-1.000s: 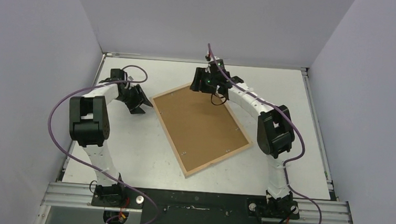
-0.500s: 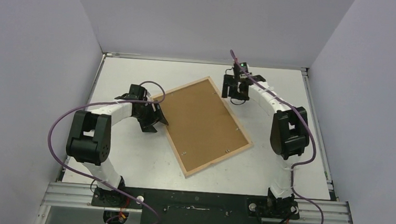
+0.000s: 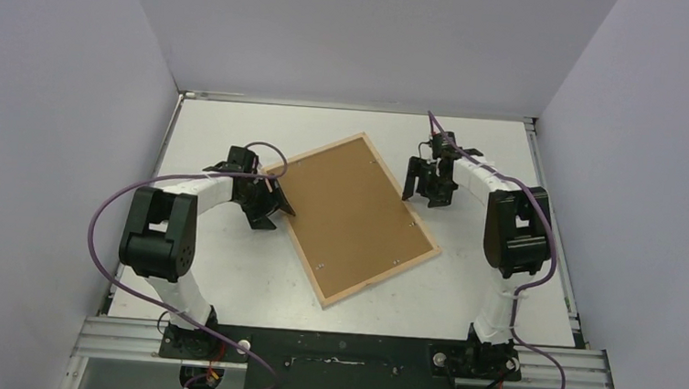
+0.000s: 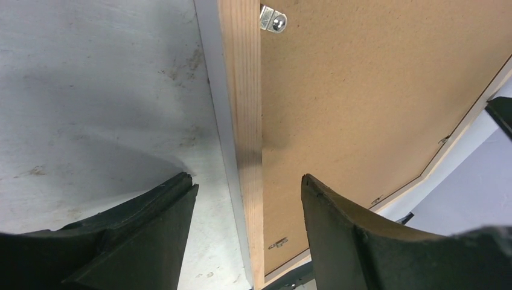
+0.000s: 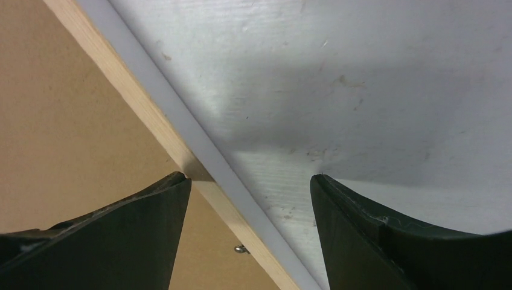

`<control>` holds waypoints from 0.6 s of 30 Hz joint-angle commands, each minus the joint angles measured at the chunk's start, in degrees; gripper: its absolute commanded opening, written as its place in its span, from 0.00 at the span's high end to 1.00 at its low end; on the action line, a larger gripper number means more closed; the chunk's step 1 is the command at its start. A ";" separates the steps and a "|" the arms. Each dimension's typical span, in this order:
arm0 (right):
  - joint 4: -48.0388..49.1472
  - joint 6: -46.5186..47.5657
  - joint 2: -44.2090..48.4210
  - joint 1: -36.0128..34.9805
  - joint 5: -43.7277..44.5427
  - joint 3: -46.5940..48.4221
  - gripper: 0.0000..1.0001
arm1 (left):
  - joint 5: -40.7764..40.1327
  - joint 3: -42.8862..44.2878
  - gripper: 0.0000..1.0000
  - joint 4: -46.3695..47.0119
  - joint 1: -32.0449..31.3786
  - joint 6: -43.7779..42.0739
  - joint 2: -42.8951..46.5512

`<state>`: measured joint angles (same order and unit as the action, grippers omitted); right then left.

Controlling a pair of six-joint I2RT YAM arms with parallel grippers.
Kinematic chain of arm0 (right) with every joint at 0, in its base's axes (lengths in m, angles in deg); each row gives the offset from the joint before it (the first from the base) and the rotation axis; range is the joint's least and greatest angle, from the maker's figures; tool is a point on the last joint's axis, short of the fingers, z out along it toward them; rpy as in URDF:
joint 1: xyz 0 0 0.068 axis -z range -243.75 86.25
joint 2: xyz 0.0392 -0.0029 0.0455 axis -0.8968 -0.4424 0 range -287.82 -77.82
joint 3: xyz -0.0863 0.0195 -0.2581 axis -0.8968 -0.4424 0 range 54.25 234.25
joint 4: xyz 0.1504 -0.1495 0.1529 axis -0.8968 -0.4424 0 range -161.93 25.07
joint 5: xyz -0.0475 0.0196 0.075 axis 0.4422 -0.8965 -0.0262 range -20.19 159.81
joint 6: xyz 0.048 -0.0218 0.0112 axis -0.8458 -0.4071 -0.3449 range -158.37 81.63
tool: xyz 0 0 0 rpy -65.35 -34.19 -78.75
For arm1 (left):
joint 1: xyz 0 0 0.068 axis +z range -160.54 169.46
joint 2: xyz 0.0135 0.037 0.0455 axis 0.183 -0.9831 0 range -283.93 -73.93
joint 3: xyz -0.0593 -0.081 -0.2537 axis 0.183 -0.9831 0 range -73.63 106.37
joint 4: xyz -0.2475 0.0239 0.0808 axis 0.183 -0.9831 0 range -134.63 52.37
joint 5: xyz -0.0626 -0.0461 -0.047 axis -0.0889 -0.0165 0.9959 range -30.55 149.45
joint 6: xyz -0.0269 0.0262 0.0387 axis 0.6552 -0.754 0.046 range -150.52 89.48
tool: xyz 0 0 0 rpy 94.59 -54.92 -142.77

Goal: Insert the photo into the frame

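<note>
The frame (image 3: 382, 278) lies face down in the middle of the table, its pale wood back up, with the brown backing board (image 3: 353, 215) set in it. The photo is hidden or out of view. My left gripper (image 3: 273, 202) is open, and in the left wrist view (image 4: 247, 184) its jaws straddle the frame's left wood edge (image 4: 247, 121). My right gripper (image 3: 424, 193) is open, and in the right wrist view (image 5: 249, 178) its jaws straddle the frame's right edge (image 5: 139, 103). Neither holds anything.
Small metal clips (image 4: 273, 18) hold the backing board (image 4: 374, 90) in the frame. The white table (image 3: 500, 279) is walled at the back and both sides. Purple cables loop off both arms.
My left gripper moved toward the front along the frame's left edge. My right gripper moved from the frame's far corner to its right edge. The frame stayed in place.
</note>
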<state>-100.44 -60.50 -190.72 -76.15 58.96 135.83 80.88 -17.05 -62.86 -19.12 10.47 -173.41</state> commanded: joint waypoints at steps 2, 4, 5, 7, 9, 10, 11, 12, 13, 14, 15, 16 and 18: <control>3.85 -2.68 4.76 -0.34 -6.65 -3.98 0.26 | 1.97 1.42 0.39 2.62 -0.37 0.71 -2.15; 4.58 -3.21 5.58 -0.39 -7.70 -5.26 0.26 | 2.63 1.46 0.41 3.04 -0.40 0.96 -2.41; 4.72 -3.26 6.13 -0.35 -8.12 -5.76 0.26 | 3.10 1.55 0.43 3.40 -0.43 1.06 -2.57; 4.92 -3.39 6.90 -0.40 -8.94 -6.95 0.27 | 3.92 1.95 0.48 4.07 -0.43 1.28 -2.78; 5.22 -3.89 7.91 -0.44 -9.44 -8.45 0.27 | 4.52 2.71 0.52 4.58 -0.42 1.37 -3.32; 5.63 -4.20 8.49 -0.43 -10.01 -9.30 0.28 | 4.62 2.96 0.55 4.91 -0.47 1.45 -3.63; 5.86 -4.70 8.98 -0.51 -10.53 -10.20 0.29 | 4.81 3.13 0.59 5.27 -0.42 1.53 -4.00; 6.20 -5.13 9.54 -0.58 -11.15 -11.13 0.29 | 4.93 3.46 0.61 5.43 -0.47 1.54 -4.38; 6.62 -5.59 10.21 -0.72 -11.68 -12.12 0.30 | 4.90 3.72 0.63 5.46 -0.47 1.55 -4.74; 7.01 -6.08 11.00 -0.88 -12.12 -13.11 0.30 | 5.01 3.93 0.65 5.44 -0.42 1.61 -5.02; 7.39 -6.47 11.82 -1.06 -12.51 -14.09 0.31 | 5.13 4.16 0.66 5.63 -0.45 1.63 -5.28; 7.75 -6.90 12.75 -1.31 -12.74 -15.10 0.31 | 5.31 4.40 0.67 5.85 -0.39 1.59 -5.47; 8.18 -7.65 14.65 -1.79 -13.06 -17.22 0.31 | 5.58 5.41 0.68 6.06 -0.39 1.55 -6.06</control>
<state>-94.28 -65.20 -181.91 -76.48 49.67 121.50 84.99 -14.80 -60.48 -19.19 11.98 -178.11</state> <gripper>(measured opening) 0.693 0.326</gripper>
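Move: The left hand straddles the frame's left rail, that stretch directly under its open fingers and about 1 cm down; a metal clip lies some 6 cm ahead of the hand. From the right hand, the frame's right rail is about 3 cm to the left, level, and roughly 2 cm lower, beneath its inner finger. Another clip lies about 6 cm back and 1 cm left of that hand. The right hand brings its outer finger against the outside of the right rail, travelling about 5 cm back and 2 cm left along it, fingertips tipping some 10 degrees left, fingers staying wide. The left hand eases 1–2 cm right and 1 cm forward, sinks slightly and closes its fingers about halfway around the left rail, the outer one meeting the rail's outer side. ##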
